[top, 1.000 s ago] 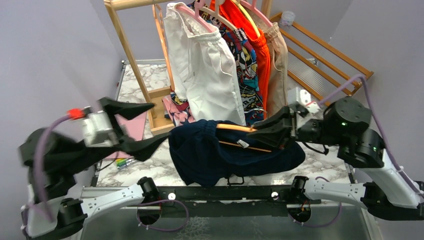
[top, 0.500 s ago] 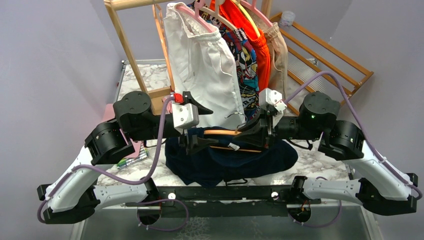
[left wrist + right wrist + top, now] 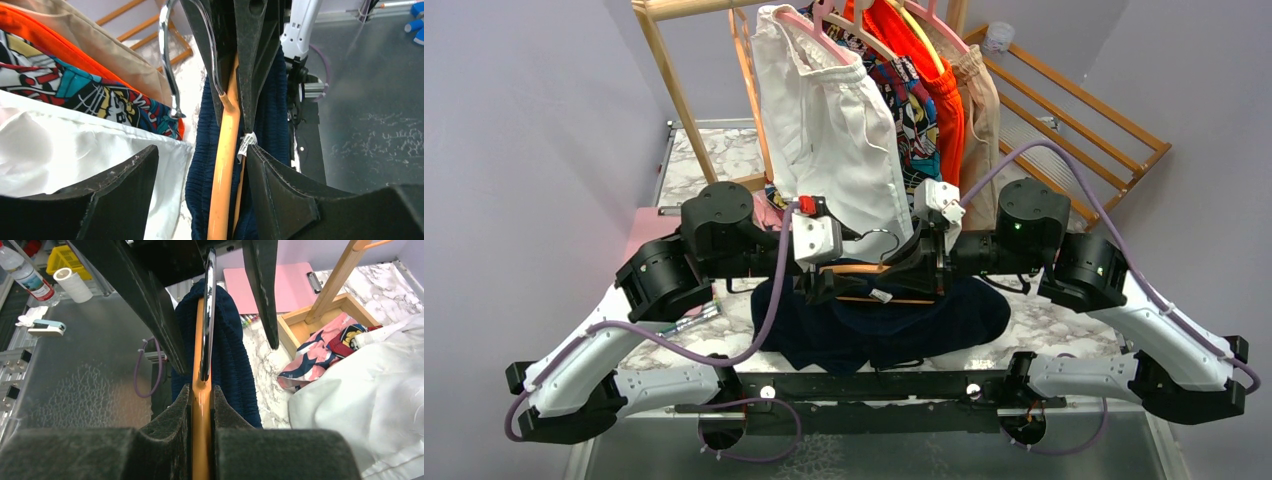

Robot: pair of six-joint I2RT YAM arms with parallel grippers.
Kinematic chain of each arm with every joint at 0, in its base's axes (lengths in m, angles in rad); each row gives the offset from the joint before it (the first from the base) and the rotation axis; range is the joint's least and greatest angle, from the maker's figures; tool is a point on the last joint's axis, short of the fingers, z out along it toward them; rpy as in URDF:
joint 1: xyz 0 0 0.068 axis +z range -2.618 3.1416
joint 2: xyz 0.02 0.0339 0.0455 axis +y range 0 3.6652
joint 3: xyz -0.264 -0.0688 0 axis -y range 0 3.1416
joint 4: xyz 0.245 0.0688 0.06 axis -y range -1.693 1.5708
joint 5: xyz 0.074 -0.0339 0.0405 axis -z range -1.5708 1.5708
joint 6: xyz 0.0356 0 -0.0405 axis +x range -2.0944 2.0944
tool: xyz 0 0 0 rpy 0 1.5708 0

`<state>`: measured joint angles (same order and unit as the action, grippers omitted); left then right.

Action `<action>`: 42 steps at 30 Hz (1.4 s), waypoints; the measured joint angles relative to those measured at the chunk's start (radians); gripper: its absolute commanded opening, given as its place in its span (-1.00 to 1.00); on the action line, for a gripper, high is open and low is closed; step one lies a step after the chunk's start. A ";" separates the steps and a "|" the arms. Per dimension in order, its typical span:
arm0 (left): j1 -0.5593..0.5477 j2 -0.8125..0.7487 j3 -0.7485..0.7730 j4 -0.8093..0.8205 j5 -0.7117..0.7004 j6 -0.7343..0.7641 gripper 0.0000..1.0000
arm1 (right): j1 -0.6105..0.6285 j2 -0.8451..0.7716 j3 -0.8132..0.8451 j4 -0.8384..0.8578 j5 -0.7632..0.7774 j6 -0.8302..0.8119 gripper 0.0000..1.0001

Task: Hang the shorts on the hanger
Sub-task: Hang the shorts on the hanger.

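The dark navy shorts hang draped over the orange-tan wooden hanger, just above the table's near edge. My right gripper is shut on the hanger, its pads pressed flat against the wood below the metal hook. My left gripper faces it from the left, open. Its fingers straddle the hanger and a fold of the shorts. The right finger stands close to the white label, while the left finger is well apart from the cloth.
Behind the grippers a wooden rack carries white shorts, a patterned garment, orange shorts and a beige one. A wooden box with pink patterned cloth and a pink clipboard lie left. A slatted wooden frame leans at the right.
My left arm has swung in from the far left and now straddles the hanger, its jaws somewhat narrower. The right arm has carried hanger and shorts slightly left.
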<state>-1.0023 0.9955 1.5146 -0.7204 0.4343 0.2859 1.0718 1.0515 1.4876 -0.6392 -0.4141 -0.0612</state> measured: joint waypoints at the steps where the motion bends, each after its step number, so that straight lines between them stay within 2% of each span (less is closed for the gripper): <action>1: 0.000 0.001 -0.011 -0.001 0.003 0.003 0.29 | 0.000 0.002 0.000 0.000 -0.001 -0.001 -0.99; 3: 0.000 0.002 -0.032 -0.003 0.006 0.007 0.19 | 0.000 0.003 0.000 0.000 -0.003 -0.005 -0.99; 8: 0.000 0.011 -0.059 -0.010 0.012 0.013 -0.22 | 0.000 0.006 0.000 -0.012 -0.004 -0.015 -0.99; 13: -0.001 0.015 -0.058 -0.019 0.032 0.017 -0.92 | -0.003 0.014 0.000 -0.014 -0.006 -0.024 -0.99; 14: -0.002 0.015 -0.058 -0.023 0.043 0.022 -1.00 | -0.005 0.014 0.000 -0.015 -0.010 -0.027 -0.99; 15: -0.003 0.015 -0.059 -0.027 0.057 0.029 -1.00 | -0.005 0.014 0.000 -0.016 -0.018 -0.029 -0.93; 18: -0.006 0.012 -0.062 -0.028 0.059 0.037 -1.00 | -0.006 0.014 0.000 -0.018 -0.019 -0.029 -0.15; 19: -0.006 0.010 -0.066 -0.024 0.055 0.037 -1.00 | -0.005 0.015 0.000 -0.019 -0.020 -0.029 0.05; 20: -0.005 0.008 -0.072 -0.023 0.048 0.036 -1.00 | -0.005 0.015 0.000 -0.018 -0.021 -0.026 0.20; 23: -0.004 0.001 -0.098 -0.023 0.017 0.033 -1.00 | -0.004 0.010 0.008 -0.014 -0.020 -0.031 0.45; 26: -0.001 -0.010 -0.122 -0.023 -0.017 0.033 -1.00 | -0.004 0.000 0.026 -0.014 0.004 -0.027 0.53; 32: -0.001 -0.075 -0.138 -0.023 -0.089 0.034 -1.00 | -0.004 -0.064 0.041 -0.013 0.119 -0.015 0.54; 42: 0.000 -0.283 -0.095 -0.077 -0.227 0.033 -1.00 | -0.004 -0.323 -0.034 0.004 0.310 0.003 0.52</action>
<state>-1.0027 0.7120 1.4197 -0.7971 0.2077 0.3187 1.0679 0.7284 1.4540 -0.6353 -0.1043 -0.0582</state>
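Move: The navy shorts' hanger is still in the right gripper, held just beside its hook. The bare stretch of bar to take lies between the left gripper's open fingers, about 3 cm below and 1 cm back and right; it is roughly 6 cm left of the right gripper. From the left gripper, the hook's foot is about 4 cm to the right and 2 cm down, the navy shorts hang some 5 cm back, 3 cm right and 12 cm below, and the white shorts are about 15 cm ahead and 3 cm left. Sink the left gripper about 3 cm and pinch the hanger bar just left of the hook, while the right gripper keeps its hold. Once the left has closed, open the right and draw it off to the right and up, turning it clockwise. Dip the left a little more, then carry the hanger some 9 cm left and upward, swinging counter-clockwise. ##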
